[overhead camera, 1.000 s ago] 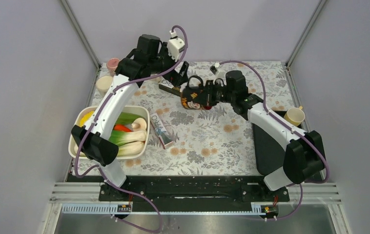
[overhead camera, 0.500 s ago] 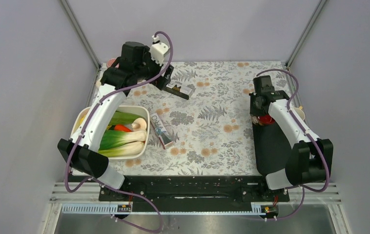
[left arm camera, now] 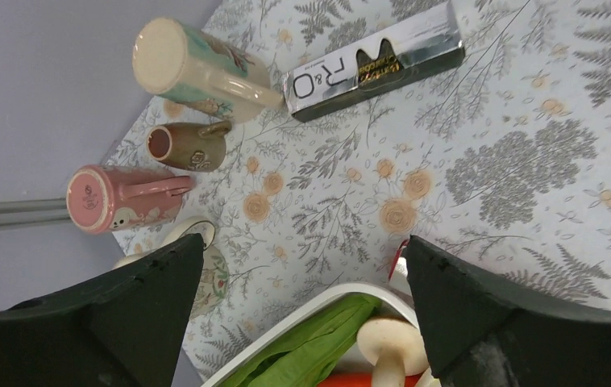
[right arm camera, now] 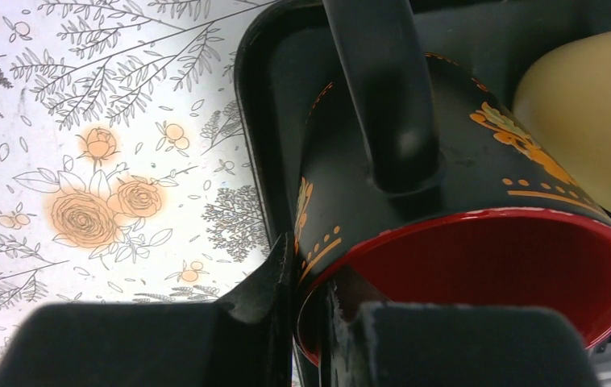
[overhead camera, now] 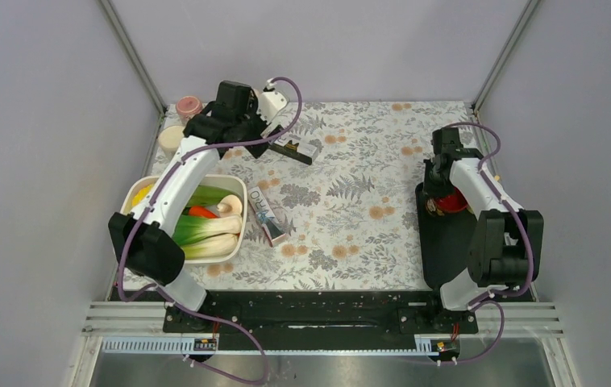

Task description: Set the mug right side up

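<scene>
The mug (overhead camera: 446, 200) is black with orange patterns and a red inside. It sits at the far end of the black tray (overhead camera: 447, 250) on the right, and its red opening shows from above. My right gripper (overhead camera: 441, 187) is shut on its rim. In the right wrist view one finger presses the mug's (right arm camera: 447, 161) outer wall and the other is inside the rim, with the right gripper (right arm camera: 309, 274) at the near lip. The handle points toward the camera. My left gripper (overhead camera: 272, 139) hangs open and empty over the back left of the table, wide apart in its wrist view (left arm camera: 302, 266).
A cream mug (right arm camera: 584, 121) stands right beside the black mug. A dark R&O box (overhead camera: 298, 149) lies under the left gripper. A white tub (overhead camera: 137, 193) of vegetables and a small carton (overhead camera: 268, 214) are at the left. Several mugs (left arm camera: 117, 197) stand in the back-left corner.
My right arm carried the mug from the back middle of the table to the black tray at the right. The left arm drew back to the left, staying open.
</scene>
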Action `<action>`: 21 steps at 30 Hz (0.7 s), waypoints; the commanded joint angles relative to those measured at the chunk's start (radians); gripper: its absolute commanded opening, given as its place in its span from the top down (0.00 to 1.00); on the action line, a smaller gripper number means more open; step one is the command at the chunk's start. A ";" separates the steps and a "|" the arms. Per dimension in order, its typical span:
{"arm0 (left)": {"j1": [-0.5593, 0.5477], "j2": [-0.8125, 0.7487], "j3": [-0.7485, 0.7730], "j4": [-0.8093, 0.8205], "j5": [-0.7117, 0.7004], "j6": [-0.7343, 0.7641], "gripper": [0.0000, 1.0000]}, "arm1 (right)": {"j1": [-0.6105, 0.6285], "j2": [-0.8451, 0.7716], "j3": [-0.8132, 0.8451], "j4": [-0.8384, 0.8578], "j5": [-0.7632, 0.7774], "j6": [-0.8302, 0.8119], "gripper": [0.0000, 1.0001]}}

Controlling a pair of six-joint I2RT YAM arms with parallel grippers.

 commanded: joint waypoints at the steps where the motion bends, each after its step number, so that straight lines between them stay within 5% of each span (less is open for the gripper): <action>1: 0.001 0.028 -0.028 0.054 -0.069 0.087 0.01 | -0.001 0.014 0.026 0.094 -0.037 -0.018 1.00; 3: 0.002 0.043 -0.038 0.066 -0.080 0.116 0.01 | -0.001 0.029 0.036 0.089 -0.040 -0.020 1.00; 5: 0.007 0.071 -0.035 0.076 -0.105 0.155 0.01 | -0.015 0.028 0.042 0.083 -0.035 -0.019 0.78; 11: 0.040 0.232 0.068 0.077 -0.188 0.342 0.01 | -0.028 -0.001 0.068 0.049 -0.058 -0.036 0.33; 21: 0.046 0.398 0.021 0.460 -0.148 1.070 0.01 | -0.027 -0.119 0.071 0.034 -0.125 -0.037 0.09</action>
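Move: The right hand pinches the left rim of the black mug, low in the black tray. The mug's middle is roughly 3 cm ahead, 4 cm right and 4 cm below, with the yellow mug some 5 cm ahead and 13 cm right. For the empty left hand, the upside-down tall cream mug lies about 23 cm ahead, 4 cm left and 20 cm down. The small brown mug is 22 cm ahead, 11 cm left; the flat box 14 cm ahead, 7 cm right. The right hand lets go of the black mug's rim: it settles barely a centimetre lower, spreads its fingers wide while easing about 2 cm forward, then starts rising off the rim. Meanwhile the left hand, fingers still wide open, swoops down and then mostly forward towards the tall cream mug, about 12 cm out and 10 cm down, its left side rolling up some 40 degrees as it swings clockwise. ##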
